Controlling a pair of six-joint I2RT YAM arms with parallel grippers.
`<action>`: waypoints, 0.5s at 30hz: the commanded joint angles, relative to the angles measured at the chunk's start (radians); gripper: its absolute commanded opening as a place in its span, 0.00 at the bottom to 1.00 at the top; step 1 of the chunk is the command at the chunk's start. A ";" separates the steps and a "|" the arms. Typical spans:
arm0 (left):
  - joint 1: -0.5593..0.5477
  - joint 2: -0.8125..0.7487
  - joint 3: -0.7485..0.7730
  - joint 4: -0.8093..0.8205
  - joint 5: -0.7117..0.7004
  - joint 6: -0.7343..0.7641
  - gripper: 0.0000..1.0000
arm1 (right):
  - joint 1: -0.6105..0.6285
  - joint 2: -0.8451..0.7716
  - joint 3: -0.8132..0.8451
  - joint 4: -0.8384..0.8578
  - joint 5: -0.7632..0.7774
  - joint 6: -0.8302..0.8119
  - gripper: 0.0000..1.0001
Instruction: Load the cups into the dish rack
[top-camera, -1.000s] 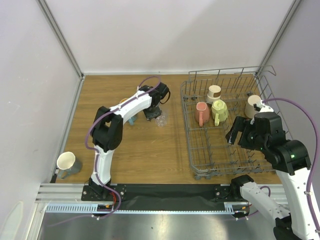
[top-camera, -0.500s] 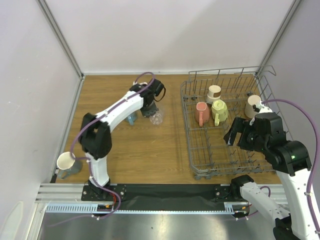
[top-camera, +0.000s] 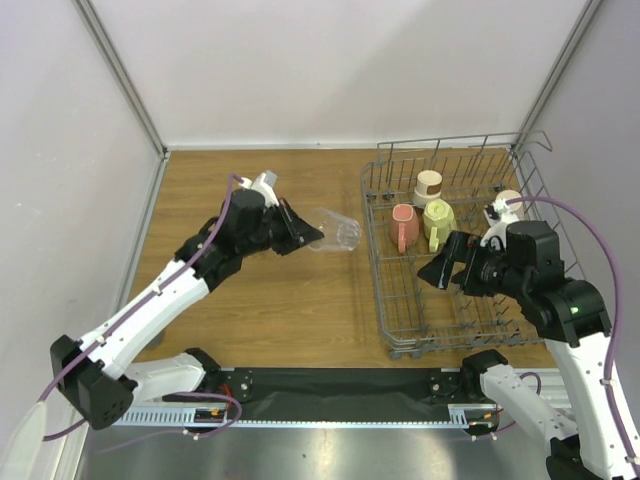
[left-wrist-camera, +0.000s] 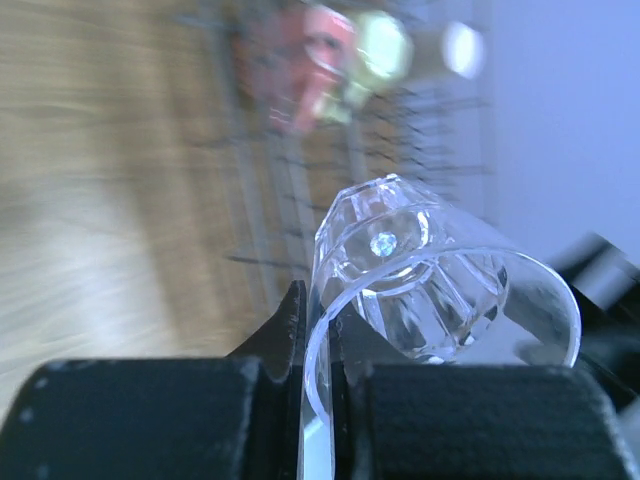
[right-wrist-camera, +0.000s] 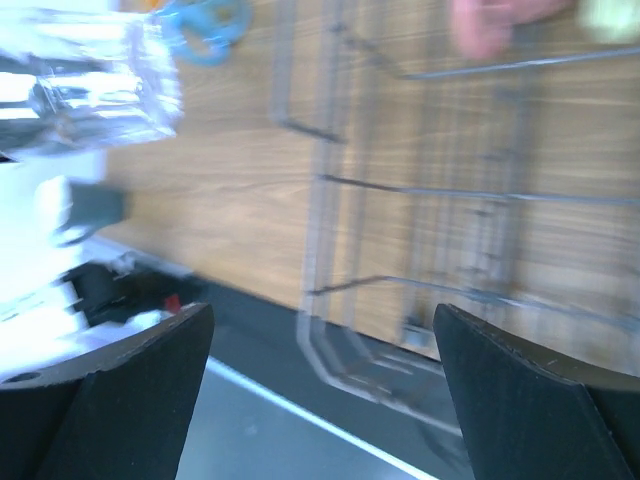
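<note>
My left gripper (top-camera: 306, 236) is shut on the rim of the clear glass cup (top-camera: 337, 232), which it holds on its side above the wood, just left of the dish rack (top-camera: 383, 290). The left wrist view shows the thin glass wall (left-wrist-camera: 420, 270) pinched between the black fingers (left-wrist-camera: 290, 325). Inside the rack stand a pink cup (top-camera: 404, 227), a yellow-cream cup (top-camera: 438, 221) and a beige cup (top-camera: 428, 184). Another cream cup (top-camera: 505, 203) is partly hidden behind my right arm. My right gripper (top-camera: 446, 272) hangs open over the rack's middle, holding nothing. A blue cup (right-wrist-camera: 205, 20) lies on the table.
Grey walls and metal posts (top-camera: 120, 75) close in the wooden table (top-camera: 280, 310) on three sides. A black strip (top-camera: 330, 382) and both arm bases run along the near edge. The left arm stretches diagonally across the table's left half.
The left gripper shut on the glass cup's rim, lifted it off the table and swung it right toward the rack. The right gripper opened wider and shifted slightly left.
</note>
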 joint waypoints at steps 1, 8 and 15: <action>-0.042 -0.079 -0.094 0.368 0.196 -0.115 0.00 | -0.001 -0.019 -0.079 0.209 -0.253 0.062 1.00; -0.127 -0.188 -0.174 0.606 0.225 -0.190 0.00 | 0.004 -0.069 -0.217 0.585 -0.548 0.262 1.00; -0.228 -0.214 -0.223 0.706 0.159 -0.259 0.00 | 0.034 -0.068 -0.250 0.872 -0.630 0.401 1.00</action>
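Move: The left hand holds the clear glass by its rim, with the glass's middle about 4 cm to its right, 1 cm ahead and level with the fingers. The open right gripper is roughly 24 cm to its right, 8 cm nearer the base and about level. From the right hand, the glass is some 20 cm left and 9 cm ahead, level; in the rack, the pink mug stands about 20 cm ahead and 4 cm left, the green mug 21 cm ahead and 3 cm right, both some 22 cm below. Keeping the glass pinched at the rim, the left hand lifts it about 10 cm while drawing back nearly as far and shifting some 5 cm right, its wrist swinging round until the fingers and the glass's base point almost level at the right gripper. The right hand comes to meet the glass, going left about 9 cm and rising about 6 cm, rolling its left side up and turning counter-clockwise so that its wide-open fingers face left towards the base, without closing. ##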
